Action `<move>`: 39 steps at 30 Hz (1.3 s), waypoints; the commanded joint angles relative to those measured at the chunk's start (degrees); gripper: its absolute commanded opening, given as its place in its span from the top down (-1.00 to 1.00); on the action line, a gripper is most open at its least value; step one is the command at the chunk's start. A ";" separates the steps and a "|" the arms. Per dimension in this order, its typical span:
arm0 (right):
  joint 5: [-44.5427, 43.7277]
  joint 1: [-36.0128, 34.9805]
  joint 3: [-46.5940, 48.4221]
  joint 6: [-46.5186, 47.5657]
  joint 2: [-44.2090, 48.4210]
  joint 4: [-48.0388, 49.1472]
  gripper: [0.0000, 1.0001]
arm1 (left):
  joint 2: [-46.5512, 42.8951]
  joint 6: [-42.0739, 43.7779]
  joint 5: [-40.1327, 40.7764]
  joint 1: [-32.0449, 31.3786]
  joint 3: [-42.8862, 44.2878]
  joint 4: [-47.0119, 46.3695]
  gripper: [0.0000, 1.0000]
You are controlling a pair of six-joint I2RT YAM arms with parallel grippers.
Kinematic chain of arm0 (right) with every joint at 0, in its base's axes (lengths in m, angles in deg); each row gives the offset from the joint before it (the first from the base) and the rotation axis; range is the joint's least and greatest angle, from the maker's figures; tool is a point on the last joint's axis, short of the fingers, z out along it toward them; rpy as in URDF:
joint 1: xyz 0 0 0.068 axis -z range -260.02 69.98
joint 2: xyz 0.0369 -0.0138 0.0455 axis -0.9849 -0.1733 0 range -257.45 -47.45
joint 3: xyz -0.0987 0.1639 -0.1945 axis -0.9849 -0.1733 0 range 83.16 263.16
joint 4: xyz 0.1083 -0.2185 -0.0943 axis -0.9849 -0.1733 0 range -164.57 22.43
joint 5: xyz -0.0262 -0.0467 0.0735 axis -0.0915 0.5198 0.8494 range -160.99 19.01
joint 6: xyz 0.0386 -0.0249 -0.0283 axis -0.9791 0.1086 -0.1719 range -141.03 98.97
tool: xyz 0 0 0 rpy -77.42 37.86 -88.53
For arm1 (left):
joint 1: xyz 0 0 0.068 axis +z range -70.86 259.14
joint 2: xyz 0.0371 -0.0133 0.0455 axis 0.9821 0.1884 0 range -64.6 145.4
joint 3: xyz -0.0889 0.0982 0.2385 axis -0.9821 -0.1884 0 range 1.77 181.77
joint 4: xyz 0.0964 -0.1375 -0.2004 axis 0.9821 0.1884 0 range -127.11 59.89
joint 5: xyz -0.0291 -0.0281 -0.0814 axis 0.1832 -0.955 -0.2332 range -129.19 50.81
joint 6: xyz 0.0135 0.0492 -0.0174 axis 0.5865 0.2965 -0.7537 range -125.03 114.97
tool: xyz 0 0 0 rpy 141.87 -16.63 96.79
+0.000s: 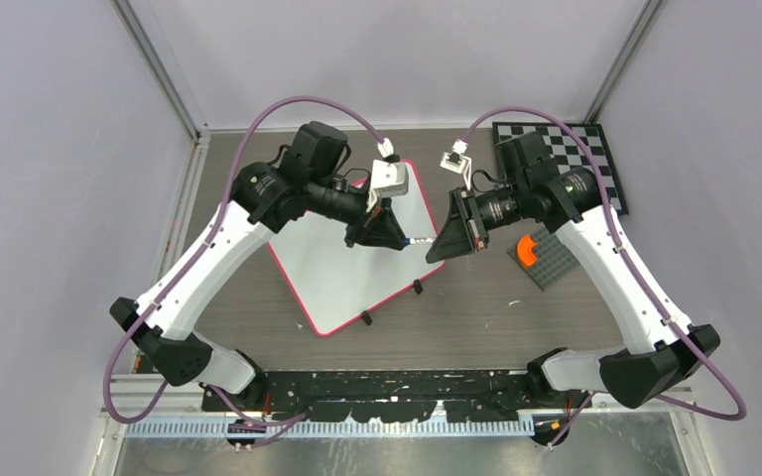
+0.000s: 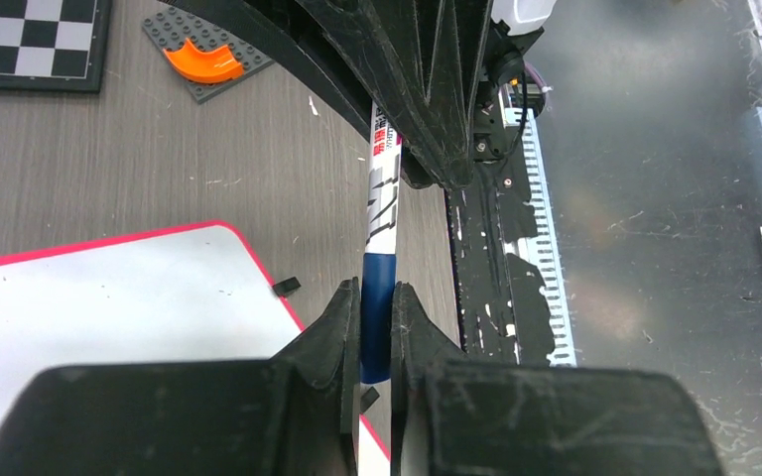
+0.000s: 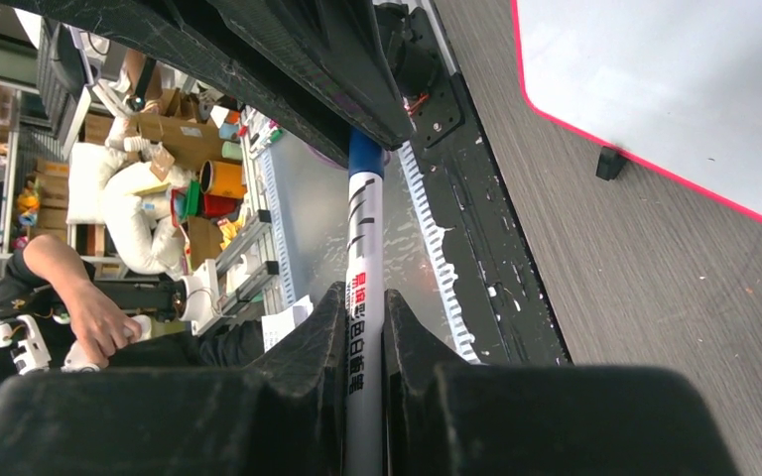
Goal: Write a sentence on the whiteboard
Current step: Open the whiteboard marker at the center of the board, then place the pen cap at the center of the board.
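Observation:
The whiteboard [image 1: 337, 268] lies tilted on the table, white with a red-pink rim, and its visible surface is blank; no sentence shows. A marker [image 1: 419, 240] hangs in the air between both grippers, over the board near its right edge. My left gripper [image 1: 397, 238] is shut on the marker's blue cap [image 2: 377, 307]. My right gripper [image 1: 439, 243] is shut on the white printed barrel [image 3: 365, 238]. The board also shows in the left wrist view [image 2: 109, 307] and in the right wrist view [image 3: 675, 89].
A black-and-white checkerboard [image 1: 571, 149] lies at the back right. A grey studded plate [image 1: 551, 263] with an orange piece [image 1: 528, 250] lies under the right arm. Two black clips [image 1: 366, 319] sit on the board's near edge. A person shows beyond the table [image 3: 79, 307].

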 commanded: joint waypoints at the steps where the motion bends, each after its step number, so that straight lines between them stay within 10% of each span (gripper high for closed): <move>1: 1.40 1.46 4.02 3.82 1.21 -3.86 0.99 | -1.24 2.03 2.05 1.39 0.64 3.16 1.00; 18: 2.80 12.53 11.77 21.75 -2.26 -23.14 0.99 | -2.60 4.15 -1.05 18.60 4.68 6.38 1.00; 29: -0.78 13.03 4.40 11.96 -0.17 -7.94 0.99 | 2.49 -5.16 6.28 52.42 -4.73 -4.93 1.00; 39: -9.67 9.02 -4.29 7.94 2.29 2.66 1.00 | 8.14 0.64 19.22 55.17 -26.12 -6.68 1.00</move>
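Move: The marker bridges the two hands, almost level, with the left fingers on its blue cap and the right fingers on its barrel. Its middle is about 4 cm right of the left hand and 3 cm left of the right one. The propped whiteboard's centre lies some 14 cm ahead of the left hand, 8 cm to its left and 25 cm below. The grey stud plate is roughly 19 cm ahead of the right hand, 29 cm to its right, 33 cm down. Pinching the cap throughout, the left hand draws it leftward off the marker that the right fingers keep gripping, then sweeps left and forward over the whiteboard, finally dropping steeply beyond the board's left side; net about 31 cm left, with a 60-degree counter-clockwise turn. The right hand backs off some 5 cm to its right, then eases forward and down. ##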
